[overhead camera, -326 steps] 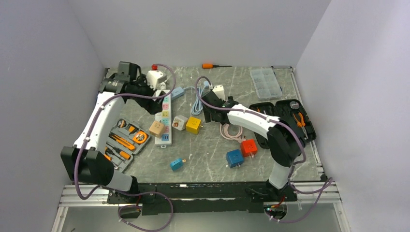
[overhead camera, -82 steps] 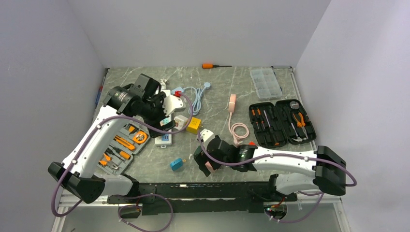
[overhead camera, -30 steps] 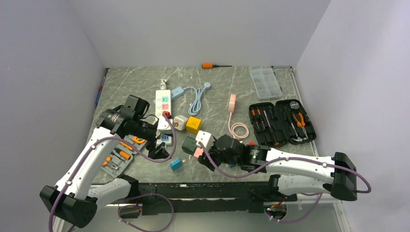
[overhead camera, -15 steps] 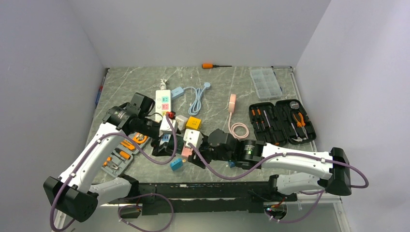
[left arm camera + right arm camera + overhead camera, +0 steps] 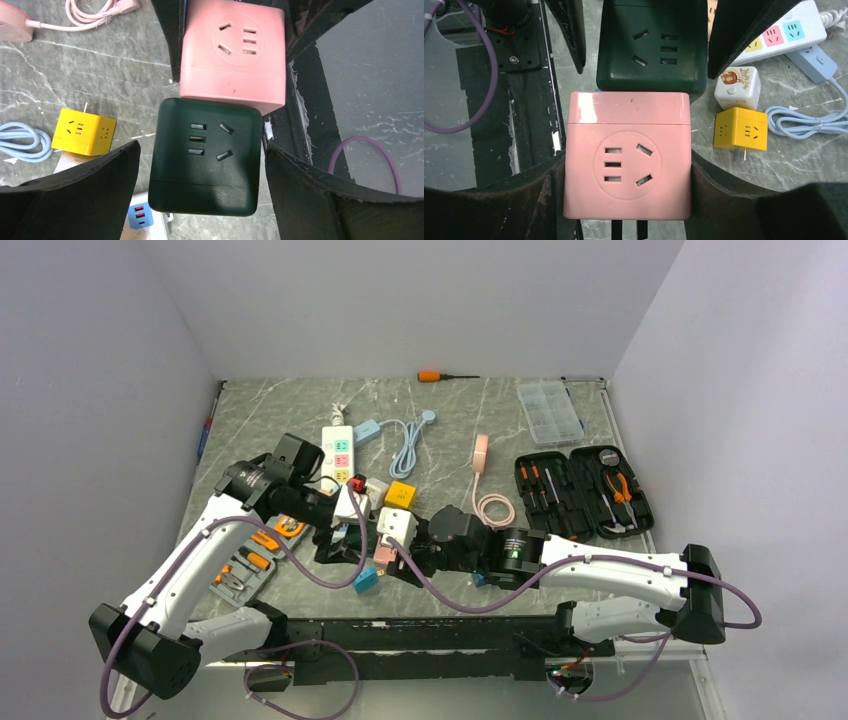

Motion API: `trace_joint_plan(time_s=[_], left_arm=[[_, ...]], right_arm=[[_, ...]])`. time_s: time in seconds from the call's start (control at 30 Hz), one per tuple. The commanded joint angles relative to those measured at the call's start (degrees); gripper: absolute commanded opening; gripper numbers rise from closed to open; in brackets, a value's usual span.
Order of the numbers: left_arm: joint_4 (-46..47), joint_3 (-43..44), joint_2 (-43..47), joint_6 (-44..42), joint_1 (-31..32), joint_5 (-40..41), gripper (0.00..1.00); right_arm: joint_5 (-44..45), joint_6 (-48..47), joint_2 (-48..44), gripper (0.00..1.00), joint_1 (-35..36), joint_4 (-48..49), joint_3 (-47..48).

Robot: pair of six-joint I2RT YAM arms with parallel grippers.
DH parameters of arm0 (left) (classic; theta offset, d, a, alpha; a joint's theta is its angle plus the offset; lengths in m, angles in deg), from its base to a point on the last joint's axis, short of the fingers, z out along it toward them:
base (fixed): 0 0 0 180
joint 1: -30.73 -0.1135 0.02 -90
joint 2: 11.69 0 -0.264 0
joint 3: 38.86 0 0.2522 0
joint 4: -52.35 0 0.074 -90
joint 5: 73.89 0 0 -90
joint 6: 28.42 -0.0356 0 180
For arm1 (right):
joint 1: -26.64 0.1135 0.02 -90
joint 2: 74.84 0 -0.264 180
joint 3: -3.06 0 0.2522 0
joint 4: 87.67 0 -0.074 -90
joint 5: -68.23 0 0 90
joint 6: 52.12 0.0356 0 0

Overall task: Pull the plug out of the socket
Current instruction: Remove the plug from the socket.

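My right gripper (image 5: 626, 200) is shut on a pink cube adapter (image 5: 626, 150), its fingers pressed to both sides. A dark green cube plug (image 5: 205, 155) sits flush against the pink cube's far face. My left gripper (image 5: 202, 200) is open and straddles the green cube, with a gap on each side. In the top view the two grippers meet near the table's front middle, left (image 5: 338, 540) and right (image 5: 392, 545). A long white power strip (image 5: 784, 30) with pastel outlets lies behind them (image 5: 338, 445), partly hidden by my left arm.
A yellow cube (image 5: 740, 129) and a white cube with a sticker (image 5: 737, 87) sit beside the strip. A light-blue strip with a coiled cord (image 5: 405, 445), a pink cord (image 5: 490, 508), two tool cases (image 5: 580, 490) (image 5: 250, 550) and a small blue cube (image 5: 365, 578) lie around.
Over the last second my right arm carried the joined cubes leftward, and my left gripper came up around the green one. In the last half second almost nothing moved.
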Motion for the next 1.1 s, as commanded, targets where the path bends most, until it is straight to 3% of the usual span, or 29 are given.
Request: trace_joint_plan(time_s=[0.0, 0.17, 0.33, 0.43, 0.53, 0.87, 1.07], left_arm=[[2.93, 1.04, -0.72, 1.84, 0.87, 0.37, 0.92], [4.88, 0.63, -1.19, 3.71, 2.25, 2.68, 0.81], [4.79, 0.52, -1.36, 3.46, 2.76, 4.23, 0.63], [4.32, 0.67, -1.60, 2.88, 2.76, 5.36, 0.39], [4.02, 0.53, -1.59, 1.75, 2.76, 7.14, 0.00], [-0.86, 0.23, -2.46, -3.74, 2.69, 21.06, 0.00], [-4.08, 4.32, -3.61, -5.65, 0.86, 23.96, 0.00]], right_arm=[[-0.58, -0.91, -0.56, 0.00, 0.39, 6.11, 4.07], [-0.58, -0.76, -0.30, 0.00, 0.32, 7.35, 4.24], [-0.56, -0.69, -0.05, 0.00, 0.37, 8.45, 3.73], [-0.55, -0.57, 0.00, 0.00, 0.33, 8.36, 3.40], [-0.58, -0.57, -0.50, 0.00, 0.34, 7.78, 2.67], [2.05, 1.06, -7.28, 0.00, 0.20, 3.02, -2.75], [2.96, 3.30, -10.06, 0.00, 0.22, -1.59, -5.09]])
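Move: About a centimetre right of the open left hand, forward and slightly below, is the dark green plug, still joined to the pink one held in the right fingers. The pink plug's middle lies some 6 cm right and 1 cm back of the left hand; the yellow plug 6 cm right, 8 ahead, about 16 below; the blue plug straight back 9 cm, equally low. From the right hand, the green plug is 5 cm left and 2 ahead. Closing on two opposite sides of the dark green plug, the left fingers take a grip while the hand eases forward and sinks just over 1 cm, their tips then dipping by 5 to 10 degrees. The right hand keeps its grip on the pink plug, first rising slightly, then drawing it about 1 cm to the right, away from the left arm's side. ##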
